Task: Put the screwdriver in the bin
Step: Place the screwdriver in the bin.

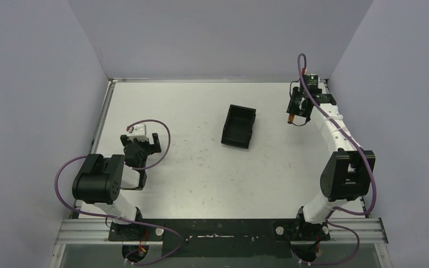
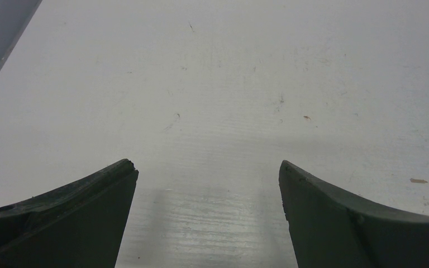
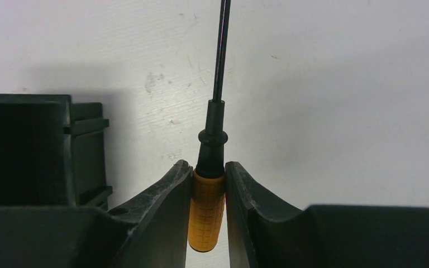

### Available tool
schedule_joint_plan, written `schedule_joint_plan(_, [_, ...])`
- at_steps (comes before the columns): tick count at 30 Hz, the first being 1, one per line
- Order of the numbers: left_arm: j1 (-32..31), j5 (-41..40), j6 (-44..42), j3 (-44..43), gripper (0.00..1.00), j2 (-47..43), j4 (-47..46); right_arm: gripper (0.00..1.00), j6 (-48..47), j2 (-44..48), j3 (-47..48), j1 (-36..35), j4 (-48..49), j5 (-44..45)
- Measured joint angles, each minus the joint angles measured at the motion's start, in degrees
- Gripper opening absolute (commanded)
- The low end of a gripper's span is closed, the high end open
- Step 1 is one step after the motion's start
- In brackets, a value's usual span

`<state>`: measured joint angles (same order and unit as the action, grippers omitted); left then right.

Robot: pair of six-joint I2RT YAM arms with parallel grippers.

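My right gripper (image 3: 208,167) is shut on the orange handle of the screwdriver (image 3: 206,212); its thin dark shaft points away from the wrist, above the table. In the top view the right gripper (image 1: 295,118) holds the screwdriver (image 1: 292,118) at the far right, to the right of the bin (image 1: 239,127). The black open-top bin also shows at the left edge of the right wrist view (image 3: 28,151). My left gripper (image 1: 143,146) is open and empty over bare table at the near left; its fingers (image 2: 89,206) stand wide apart.
Grey walls close in the white table (image 1: 201,178) on the left, back and right. A raised metal rim (image 1: 103,120) runs along the table's left edge. Purple cables loop from both arms.
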<state>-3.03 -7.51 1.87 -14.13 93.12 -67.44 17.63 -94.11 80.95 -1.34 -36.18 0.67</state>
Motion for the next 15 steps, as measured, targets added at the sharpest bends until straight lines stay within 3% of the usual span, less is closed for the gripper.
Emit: schedule_joint_plan(15, [0.00, 0.00, 0.00, 0.00, 0.97, 0.00, 0.00, 0.06, 1.31, 0.92, 9.27, -11.82, -2.49, -2.60])
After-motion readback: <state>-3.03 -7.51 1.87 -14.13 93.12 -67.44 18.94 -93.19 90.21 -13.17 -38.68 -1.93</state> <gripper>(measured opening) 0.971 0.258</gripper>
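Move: The right hand already has the screwdriver pinched at the front end of its orange handle, well clear of the table. The bin it is bound for stands about 21 cm to its left and some 3 cm farther out, with its middle roughly 13 cm below the fingertips; nothing else lies between. From the idle left hand, the bin is about 45 cm to the right, 7 cm ahead and a couple of centimetres lower. The right arm swings the held screwdriver left towards the bin by about 10 cm, climbing some 6 cm on the way and hardly reaching any farther out. As it goes, the wrist turns roughly 15 degrees counter-clockwise and the fingers tip up slightly, keeping their grip on the handle without opening. ##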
